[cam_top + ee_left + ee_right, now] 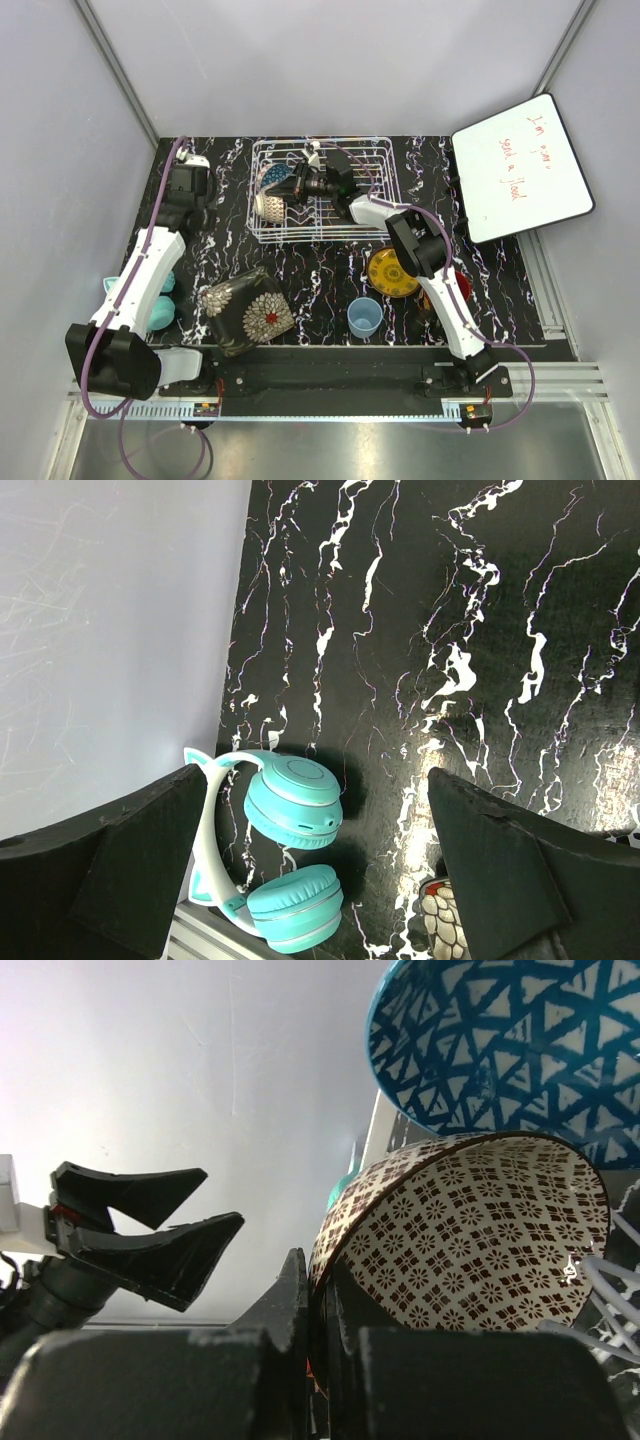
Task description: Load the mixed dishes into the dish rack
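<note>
The dish rack [372, 160] stands at the back middle of the table. Inside its left end a blue patterned bowl [274, 178] [510, 1050] and a beige patterned bowl [268, 206] [480, 1230] stand on edge. My right gripper [292, 190] [318, 1280] is shut on the beige bowl's rim, one finger inside and one outside. My left gripper [190, 180] [315, 780] hangs open and empty over the back left of the table. The dark square floral plate [245, 310], the light blue cup [365, 317] and the yellow plate [392, 272] lie on the table in front. A red bowl [461, 285] shows partly behind the right arm.
Teal headphones [165, 300] [295, 800] lie at the table's left edge, below the left gripper. A white board with red writing [520, 165] leans at the back right. Grey walls close in the sides and back.
</note>
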Controlling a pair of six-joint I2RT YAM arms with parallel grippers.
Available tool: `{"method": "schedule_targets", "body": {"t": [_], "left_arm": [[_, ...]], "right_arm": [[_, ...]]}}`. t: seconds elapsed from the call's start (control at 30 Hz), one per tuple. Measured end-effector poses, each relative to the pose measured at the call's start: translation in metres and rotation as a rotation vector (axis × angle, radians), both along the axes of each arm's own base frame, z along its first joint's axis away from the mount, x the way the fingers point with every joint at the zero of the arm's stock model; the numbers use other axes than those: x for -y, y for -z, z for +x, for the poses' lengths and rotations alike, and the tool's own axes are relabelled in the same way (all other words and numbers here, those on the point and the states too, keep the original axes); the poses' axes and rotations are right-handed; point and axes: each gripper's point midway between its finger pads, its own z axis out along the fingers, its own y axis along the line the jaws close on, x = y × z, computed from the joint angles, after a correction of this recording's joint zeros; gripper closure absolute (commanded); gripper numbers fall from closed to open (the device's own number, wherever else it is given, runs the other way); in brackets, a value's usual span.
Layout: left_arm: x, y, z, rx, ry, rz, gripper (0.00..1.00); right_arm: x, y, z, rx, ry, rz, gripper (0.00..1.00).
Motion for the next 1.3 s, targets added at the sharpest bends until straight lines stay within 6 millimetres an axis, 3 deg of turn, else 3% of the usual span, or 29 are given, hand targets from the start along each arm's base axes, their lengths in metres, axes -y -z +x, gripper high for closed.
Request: {"method": "schedule_targets", "body": {"t": [0.13, 0.17, 0.23, 0.27, 0.7, 1.0, 1.17, 1.3], "left_arm": [[0.0, 0.0, 0.0, 0.0, 0.0, 0.0, 0.01], [0.0, 0.0, 0.0, 0.0, 0.0, 0.0, 0.01], [0.0, 0.0, 0.0, 0.0, 0.0, 0.0, 0.01], [0.0, 0.0, 0.0, 0.0, 0.0, 0.0, 0.01], [0.0, 0.001, -0.001, -0.003, 0.0, -0.001, 0.01], [0.0, 0.001, -0.001, -0.005, -0.004, -0.005, 0.01], [0.0, 0.001, -0.002, -0.005, -0.004, -0.005, 0.01], [0.0, 0.002, -0.002, -0.006, -0.004, -0.005, 0.01]], "right_arm": [[0.0, 0.006, 0.002, 0.01, 0.011, -0.023, 0.67], [0.0, 0.007, 0.003, 0.02, 0.016, -0.026, 0.55], [0.0, 0.008, 0.005, 0.036, 0.024, -0.033, 0.49], [0.0, 0.009, 0.006, 0.041, 0.027, -0.04, 0.4], [0.001, 0.018, 0.012, 0.077, 0.052, -0.087, 0.36], [-0.005, -0.022, 0.029, 0.146, 0.093, -0.046, 0.37], [-0.003, -0.025, 0.032, 0.148, 0.101, -0.045, 0.36], [0.002, -0.013, 0.032, 0.144, 0.105, -0.069, 0.32]]}}
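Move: Just below the right fingers, which are shut on its rim, the brown patterned bowl has its middle about 6 cm down, in line fore and aft and 1 cm to the left. The blue bowl stands some 6 cm ahead of the hand, 1 cm right and 5 cm below; the dish rack's middle is about 15 cm right, 3 cm ahead and 10 cm down. From the left hand, the brown bowl lies roughly 27 cm right, 12 cm ahead and 12 cm lower. Letting go of the brown bowl's rim, the right hand opens its fingers to about two thirds while sinking some 2 cm at the rack's left end. It then lifts about 4 cm and works forward, roughly 3 cm in all, towards the blue bowl's side, turning about 10 degrees on the way and dipping slightly at the end. ##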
